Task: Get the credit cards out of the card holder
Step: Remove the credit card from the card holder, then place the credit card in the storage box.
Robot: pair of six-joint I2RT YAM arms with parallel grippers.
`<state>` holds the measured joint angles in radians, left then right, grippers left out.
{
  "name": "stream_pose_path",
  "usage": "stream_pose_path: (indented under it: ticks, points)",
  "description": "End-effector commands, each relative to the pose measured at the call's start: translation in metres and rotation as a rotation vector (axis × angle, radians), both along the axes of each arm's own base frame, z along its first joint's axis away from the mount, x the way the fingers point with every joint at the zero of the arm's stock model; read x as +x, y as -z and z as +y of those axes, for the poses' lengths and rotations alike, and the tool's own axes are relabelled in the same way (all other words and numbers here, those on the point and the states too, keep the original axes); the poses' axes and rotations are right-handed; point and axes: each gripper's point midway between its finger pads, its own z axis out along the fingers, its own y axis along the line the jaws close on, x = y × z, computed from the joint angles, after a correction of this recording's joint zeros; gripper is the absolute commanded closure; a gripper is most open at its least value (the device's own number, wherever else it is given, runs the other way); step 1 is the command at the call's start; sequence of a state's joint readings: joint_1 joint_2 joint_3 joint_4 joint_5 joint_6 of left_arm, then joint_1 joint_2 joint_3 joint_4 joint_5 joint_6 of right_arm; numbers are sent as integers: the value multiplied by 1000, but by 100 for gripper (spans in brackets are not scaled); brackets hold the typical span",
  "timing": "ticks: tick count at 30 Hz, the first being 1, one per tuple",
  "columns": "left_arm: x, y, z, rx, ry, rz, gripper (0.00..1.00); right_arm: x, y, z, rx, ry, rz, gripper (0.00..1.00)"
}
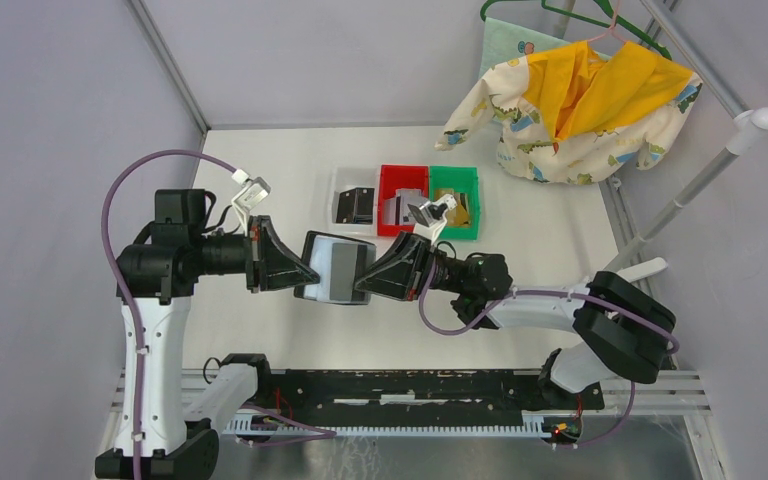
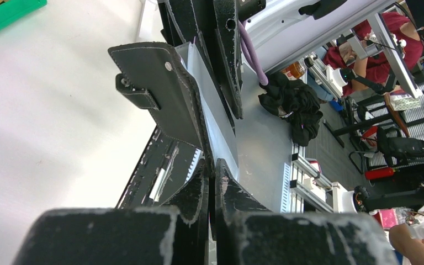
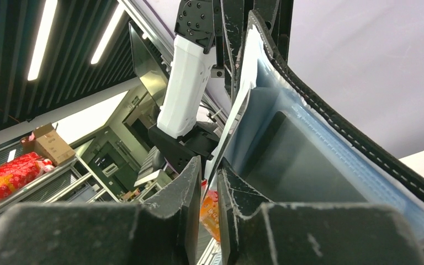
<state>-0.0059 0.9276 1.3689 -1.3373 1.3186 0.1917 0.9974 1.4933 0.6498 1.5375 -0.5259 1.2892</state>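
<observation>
The black card holder (image 1: 335, 268) hangs open above the table between both arms, its light blue-grey inside (image 3: 287, 116) facing up. My left gripper (image 1: 307, 268) is shut on its left edge; the black cover with the closure tab (image 2: 154, 94) rises beyond those jaws (image 2: 211, 171). At the right edge, my right gripper (image 1: 365, 283) has its jaws slightly apart (image 3: 210, 165). A thin pale card edge (image 3: 232, 124) runs down to their tips, with a gap still showing. Several credit cards lie in bins: black (image 1: 355, 205), silvery-grey (image 1: 400, 208) and tan-gold (image 1: 460, 208).
White (image 1: 338, 190), red (image 1: 403, 175) and green (image 1: 455, 177) bins stand in a row at the back of the table. A patterned garment with yellow lining (image 1: 580, 105) hangs on a rack at the back right. A black rail (image 1: 410, 385) runs along the near edge.
</observation>
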Motion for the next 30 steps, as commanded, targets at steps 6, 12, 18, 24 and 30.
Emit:
stream_pose_path:
  ticks: [6, 12, 18, 24, 30]
  points:
    - [-3, -17, -1, -23, 20, -86, 98, -14, -25, -28, 107, -2, -88, 89]
    - [0, -16, 0, -3, 5, -95, 98, 4, -4, -27, 10, 50, -40, 100]
    - [9, -7, 5, 62, -39, -130, 98, 41, 27, -34, -160, 165, -12, 100]
    - [17, -6, 13, 142, -93, -212, 98, 119, 73, -54, -452, 415, 0, 100]
    - [12, -13, 13, 147, -91, -278, 98, 201, 112, -52, -726, 604, -21, 100]
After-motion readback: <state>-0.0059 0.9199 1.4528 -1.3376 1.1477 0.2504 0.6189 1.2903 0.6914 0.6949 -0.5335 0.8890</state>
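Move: The card sits in the open card holder, with its edge between my right hand's slightly parted fingertips. Its middle is about 3 cm to the left of that hand, 1 cm ahead and 1 cm up. On the table some 29 cm ahead of my right hand and 30 cm below stand the red box, about 8 cm to the right, and the white box, about 2 cm to the left. From my left hand, which holds the holder, the card is roughly 4 cm right and 1 cm ahead. I shut my right fingers on the card, draw it rightward out of the card holder, then sweep away faster and faster towards the boxes: about 15 cm forward, 8 down and 5 or 6 right, fingertips tipping down and swinging clockwise to point more forward. My left hand keeps its pinch on the holder and late on eases a couple of centimetres forward and left. ##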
